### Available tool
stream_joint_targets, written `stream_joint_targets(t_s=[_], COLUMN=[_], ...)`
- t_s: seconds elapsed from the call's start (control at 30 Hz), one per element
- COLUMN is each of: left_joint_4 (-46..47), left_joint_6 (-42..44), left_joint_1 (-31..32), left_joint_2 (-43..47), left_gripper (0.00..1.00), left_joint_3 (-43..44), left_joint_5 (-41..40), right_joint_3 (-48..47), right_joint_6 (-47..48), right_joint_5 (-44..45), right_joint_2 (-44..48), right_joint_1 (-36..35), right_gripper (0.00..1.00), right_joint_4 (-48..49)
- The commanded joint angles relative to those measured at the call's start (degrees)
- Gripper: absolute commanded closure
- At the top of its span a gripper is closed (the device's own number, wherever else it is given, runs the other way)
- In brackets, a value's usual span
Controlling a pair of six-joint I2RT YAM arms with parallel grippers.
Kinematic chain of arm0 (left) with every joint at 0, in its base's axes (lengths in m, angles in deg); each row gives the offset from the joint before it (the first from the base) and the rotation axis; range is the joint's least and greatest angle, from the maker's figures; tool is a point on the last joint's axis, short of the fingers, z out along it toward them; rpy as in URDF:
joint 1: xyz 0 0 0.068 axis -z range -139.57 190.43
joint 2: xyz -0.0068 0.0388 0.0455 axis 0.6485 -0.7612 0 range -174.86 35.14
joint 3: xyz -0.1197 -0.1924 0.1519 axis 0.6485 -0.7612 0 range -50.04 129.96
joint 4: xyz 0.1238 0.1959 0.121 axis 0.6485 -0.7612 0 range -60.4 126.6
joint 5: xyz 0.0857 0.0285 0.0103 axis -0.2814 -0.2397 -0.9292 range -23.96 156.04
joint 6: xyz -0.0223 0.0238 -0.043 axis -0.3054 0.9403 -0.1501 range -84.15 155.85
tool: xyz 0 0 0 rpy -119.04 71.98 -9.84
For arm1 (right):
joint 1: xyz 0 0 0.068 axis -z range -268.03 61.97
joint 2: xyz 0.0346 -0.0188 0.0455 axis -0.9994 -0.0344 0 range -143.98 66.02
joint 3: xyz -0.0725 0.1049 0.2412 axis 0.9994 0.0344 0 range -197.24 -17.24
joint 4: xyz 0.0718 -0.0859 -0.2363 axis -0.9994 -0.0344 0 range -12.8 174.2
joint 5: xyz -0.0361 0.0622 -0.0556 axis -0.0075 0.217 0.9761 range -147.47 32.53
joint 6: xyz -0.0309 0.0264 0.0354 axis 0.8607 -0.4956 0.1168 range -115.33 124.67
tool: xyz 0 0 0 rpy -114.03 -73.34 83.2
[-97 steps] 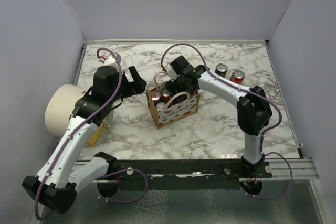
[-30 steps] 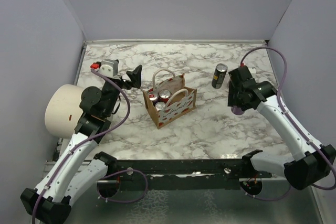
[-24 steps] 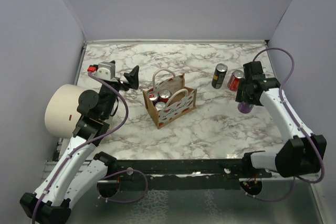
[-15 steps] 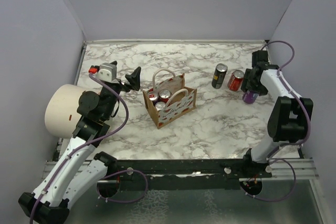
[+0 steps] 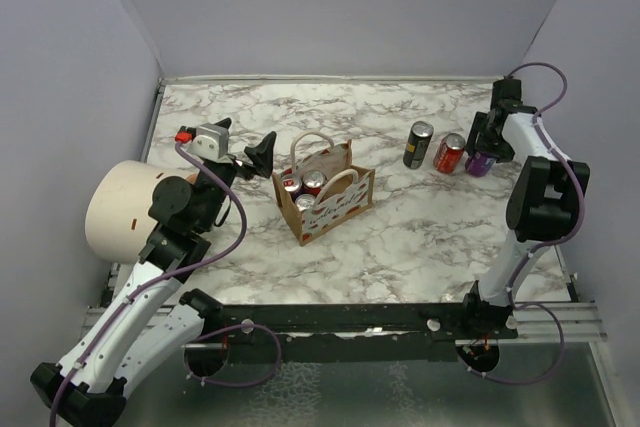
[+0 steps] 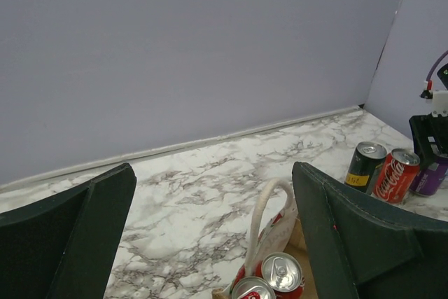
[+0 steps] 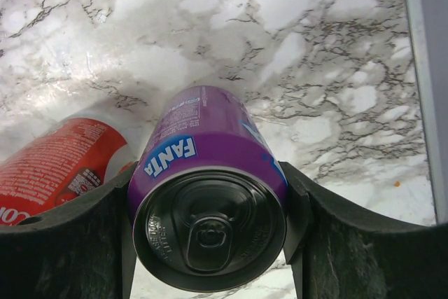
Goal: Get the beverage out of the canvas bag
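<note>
The canvas bag (image 5: 335, 203), a small brown tote with white loop handles, stands mid-table with several red cans (image 5: 305, 184) upright inside. In the left wrist view the same cans (image 6: 280, 274) sit below a handle. At the back right, my right gripper (image 5: 483, 150) is shut on a purple Fanta can (image 5: 480, 163), the beverage, next to a red cola can (image 5: 449, 153). In the right wrist view both fingers press the purple can's (image 7: 210, 173) sides; I cannot tell whether its base touches the table. My left gripper (image 5: 243, 140) hovers open left of the bag, jaws wide and empty (image 6: 213, 173).
A black can (image 5: 417, 144) stands left of the red cola can (image 7: 56, 166). A large cream cylinder (image 5: 120, 209) lies at the left edge beside my left arm. Grey walls close the table on three sides; a metal rail runs along the right edge.
My right arm has swung from the bag toward the back right corner, carrying the purple can up beside the red cola can. My left gripper has risen slightly and stays open.
</note>
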Motion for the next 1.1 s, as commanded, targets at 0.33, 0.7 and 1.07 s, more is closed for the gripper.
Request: stream_joint_targets(t_s=[0.33, 0.7, 1.07], left_joint_4=[0.8, 0.9, 1.3], left_joint_6=[0.4, 0.4, -0.1], left_joint_1=[-0.4, -0.5, -1.5], left_joint_2=[0.5, -1.1, -2.4], left_gripper=[0.03, 0.03, 0.03], left_joint_3=[0.0, -0.2, -0.6], left_joint_5=[-0.6, -0.6, -0.2], right_joint_3=[0.7, 0.9, 17.2], right_joint_6=[1.7, 1.9, -3.2], right_joint_5=[-2.4, -1.5, -13.5], right_joint_2=[-0.3, 4.5, 22.5], right_joint_1=[0.0, 0.0, 0.0], right_gripper=[0.56, 0.15, 0.11], right_joint_4=[1.7, 1.3, 5.5])
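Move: Between the right fingers the purple Fanta can is already held by its upper part, its middle about 3 cm below the hand point and 1 cm ahead. The Coca-Cola can stands roughly 9 cm to the hand's left and 2 cm farther out, the black can some 19 cm left and 4 cm out, both about 3 cm below it. From the left hand the Fanta can lies about 65 cm right, 13 cm ahead and 34 cm below. Lowering the Fanta can a last centimetre beside the Coca-Cola can, the right hand holds still for about half a second, then opens its fingers and lets go. It rises some 4 to 5 cm off the can, drawing back about 3 cm and slightly left near the end, fingers staying open. ##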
